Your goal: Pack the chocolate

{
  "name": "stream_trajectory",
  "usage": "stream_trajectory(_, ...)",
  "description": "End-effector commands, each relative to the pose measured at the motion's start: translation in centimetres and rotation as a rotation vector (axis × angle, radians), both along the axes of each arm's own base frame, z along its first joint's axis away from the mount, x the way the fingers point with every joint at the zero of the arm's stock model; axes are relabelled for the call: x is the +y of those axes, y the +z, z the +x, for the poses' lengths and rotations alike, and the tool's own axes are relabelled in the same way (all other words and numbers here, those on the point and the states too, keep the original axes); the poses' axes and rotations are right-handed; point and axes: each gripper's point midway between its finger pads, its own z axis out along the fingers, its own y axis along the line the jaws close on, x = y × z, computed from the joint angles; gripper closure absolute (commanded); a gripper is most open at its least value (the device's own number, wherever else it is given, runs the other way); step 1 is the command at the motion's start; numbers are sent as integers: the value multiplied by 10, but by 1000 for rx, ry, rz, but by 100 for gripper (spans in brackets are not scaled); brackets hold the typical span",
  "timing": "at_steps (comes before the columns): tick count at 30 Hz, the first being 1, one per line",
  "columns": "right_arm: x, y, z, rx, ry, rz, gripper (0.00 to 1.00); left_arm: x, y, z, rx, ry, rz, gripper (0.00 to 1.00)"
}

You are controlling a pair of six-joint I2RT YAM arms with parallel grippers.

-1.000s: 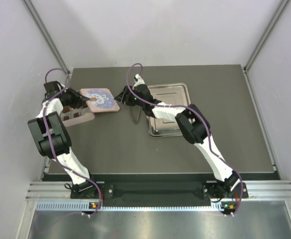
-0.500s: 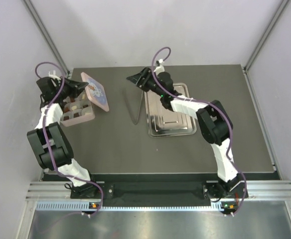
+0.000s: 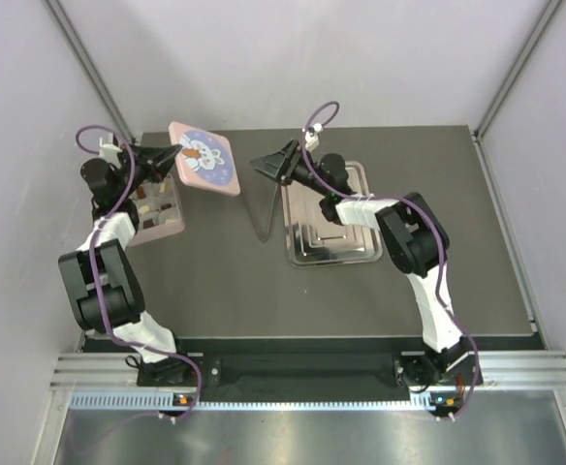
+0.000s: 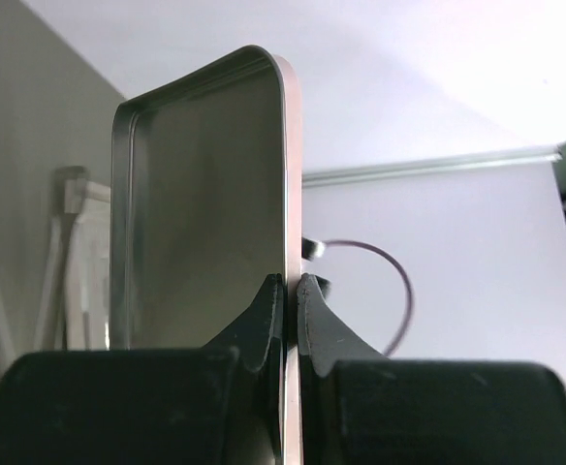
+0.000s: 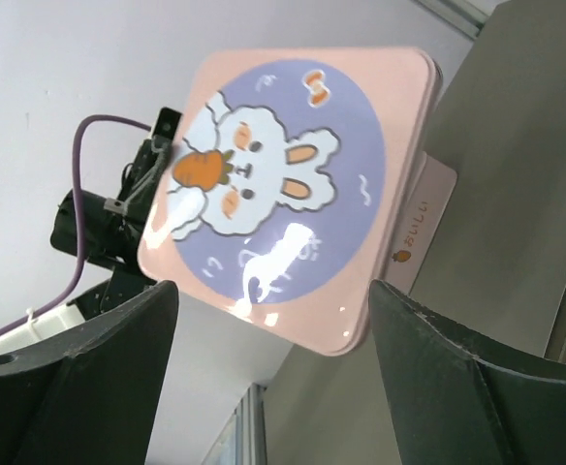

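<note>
The chocolate (image 3: 145,205) shows as small brown and cream pieces in the compartments of the pink tin (image 3: 157,225) at the table's left, partly hidden by my left arm. My left gripper (image 3: 172,158) is shut on the edge of the pink rabbit lid (image 3: 204,158), which it holds up in the air above and behind the tin. In the left wrist view the lid (image 4: 205,194) stands edge-on, pinched by that gripper (image 4: 291,291). My right gripper (image 3: 262,163) hangs open to the right of the lid, apart from it. The right wrist view faces the lid (image 5: 283,184) between the wide jaws of that gripper (image 5: 273,286).
A steel tray (image 3: 331,232) lies at the table's middle right with nothing in it, under my right forearm. Thin metal tongs (image 3: 264,211) lie on the dark table between the tin and the tray. White walls close in both sides and the back.
My left gripper shut on the lid and raised it off the tin, turning it. My right gripper let go of the lid, opened wide and drew up and back to the right.
</note>
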Motion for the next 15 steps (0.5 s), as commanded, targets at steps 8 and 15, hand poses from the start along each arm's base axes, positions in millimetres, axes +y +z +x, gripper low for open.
stream_trajectory(8,-3,40,-8,-162,116,133,19,-54,90,-35,-278,-146,-71,100)
stream_trajectory(15,-8,54,-9,-186,151,205,23,-62,95,-41,-284,-160,-88,100)
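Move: The left hand holds the lid by its left edge; the waiting right gripper is about 18 cm to its right, 2 cm back and 5 cm lower. From the right hand, the lid's middle is some 12 cm left, 2 cm ahead and 5 cm up; the tongs lie about 8 cm back, level sideways, 20 cm below. The chocolate box sits roughly 7 cm left of the left hand, 6 cm back and 22 cm below. Left hand, still pinching the lid, carries it about 6 cm up and rightward towards the open right gripper. ##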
